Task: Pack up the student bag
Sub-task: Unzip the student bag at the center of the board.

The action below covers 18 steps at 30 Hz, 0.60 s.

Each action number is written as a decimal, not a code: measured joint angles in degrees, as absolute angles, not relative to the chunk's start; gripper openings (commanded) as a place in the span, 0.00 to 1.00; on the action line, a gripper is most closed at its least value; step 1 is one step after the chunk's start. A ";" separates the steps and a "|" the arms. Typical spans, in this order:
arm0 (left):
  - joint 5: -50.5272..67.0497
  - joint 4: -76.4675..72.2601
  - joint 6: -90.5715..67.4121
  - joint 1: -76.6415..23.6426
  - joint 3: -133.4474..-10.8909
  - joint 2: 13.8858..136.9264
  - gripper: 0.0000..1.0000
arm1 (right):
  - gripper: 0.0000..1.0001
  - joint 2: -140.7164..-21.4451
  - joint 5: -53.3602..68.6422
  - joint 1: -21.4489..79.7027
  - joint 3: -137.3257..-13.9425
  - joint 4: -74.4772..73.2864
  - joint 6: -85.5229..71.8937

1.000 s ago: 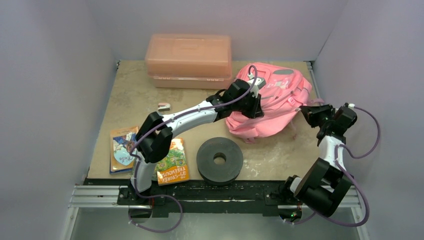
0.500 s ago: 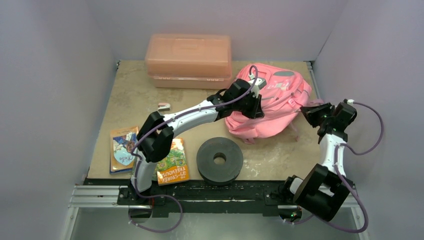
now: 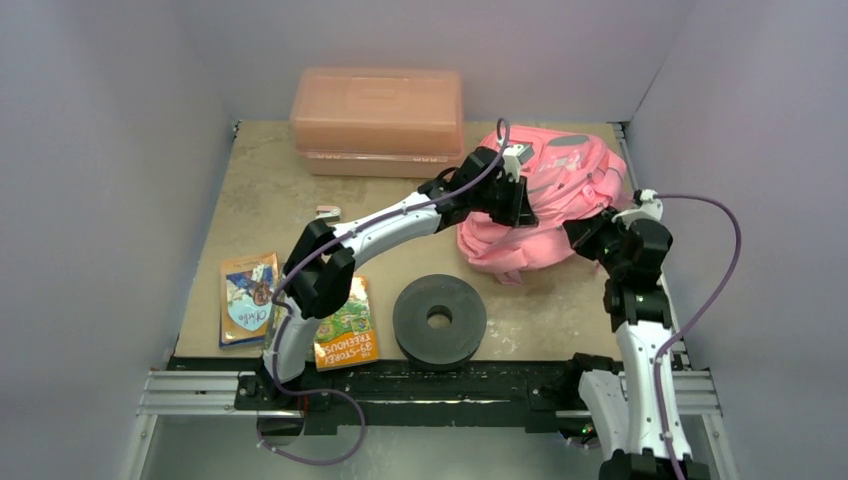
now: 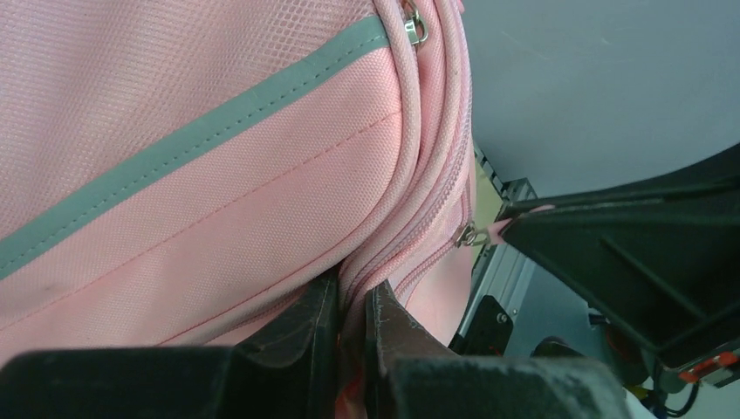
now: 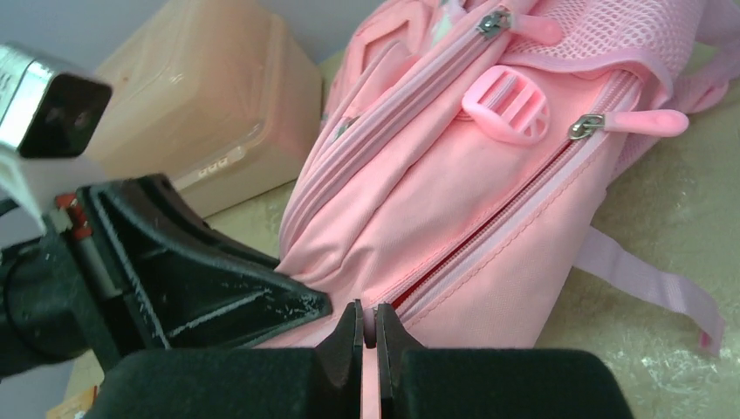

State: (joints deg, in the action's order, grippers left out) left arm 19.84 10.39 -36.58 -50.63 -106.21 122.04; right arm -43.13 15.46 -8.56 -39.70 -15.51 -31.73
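The student bag is a pink fabric backpack lying at the back right of the table. My left gripper is at its left side, shut on a fold of pink fabric beside a zip. My right gripper is at the bag's near right edge, shut on a pink zipper pull tab. In the right wrist view, the zip running from that tab shows a thin red slit. The left wrist view shows the same pull clamped at the tip of the right gripper.
A rigid salmon-pink box stands at the back, just left of the bag. A black ring-shaped disc lies at the front centre. Two children's books lie front left, with a small clip behind them.
My right arm swung in from the right edge to the bag and its jaws closed on the zipper pull. The bag bunched up slightly. My left gripper kept its grip and shifted a little back.
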 measured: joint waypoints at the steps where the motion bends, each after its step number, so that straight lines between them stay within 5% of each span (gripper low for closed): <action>1: 20.34 10.37 -37.34 -50.63 -106.43 122.04 0.00 | 0.00 -40.75 16.21 -8.38 -38.28 -15.05 -30.79; 3: 21.02 10.35 -38.48 -50.63 -106.72 122.04 0.03 | 0.00 -38.24 18.11 -8.25 -36.23 -14.13 -29.56; 11: 20.08 7.94 -38.30 -50.59 -99.94 118.74 0.89 | 0.00 -41.87 20.91 -7.75 -35.88 -15.79 -28.47; 18: 14.46 -0.05 -32.73 -50.30 -80.68 102.48 0.88 | 0.00 -46.46 25.10 -7.14 -37.52 -21.23 -29.52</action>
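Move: My left fingers already pinch a fold of the student bag. The zipper pull, already in my right fingers, lies roughly 6 cm to their right and 3 cm back, about level. From my left hand, the black disc lies some 17 cm left, 18 cm back and 17 cm lower. From my right hand, the left hand's fold is about 6 cm left and 3 cm ahead; the bag's near left corner is some 15 cm left, 4 cm back and 12 cm lower. I open my left fingers wide, let go of the fold and draw that hand off to the left, about 7 cm and slightly back, dipping a little before it lifts. My right hand keeps its pinch on the zipper pull and takes it down about 5 cm and some 3 cm left along the bag's near side, easing back slightly, turning about 10 degrees counter-clockwise and tipping down. ##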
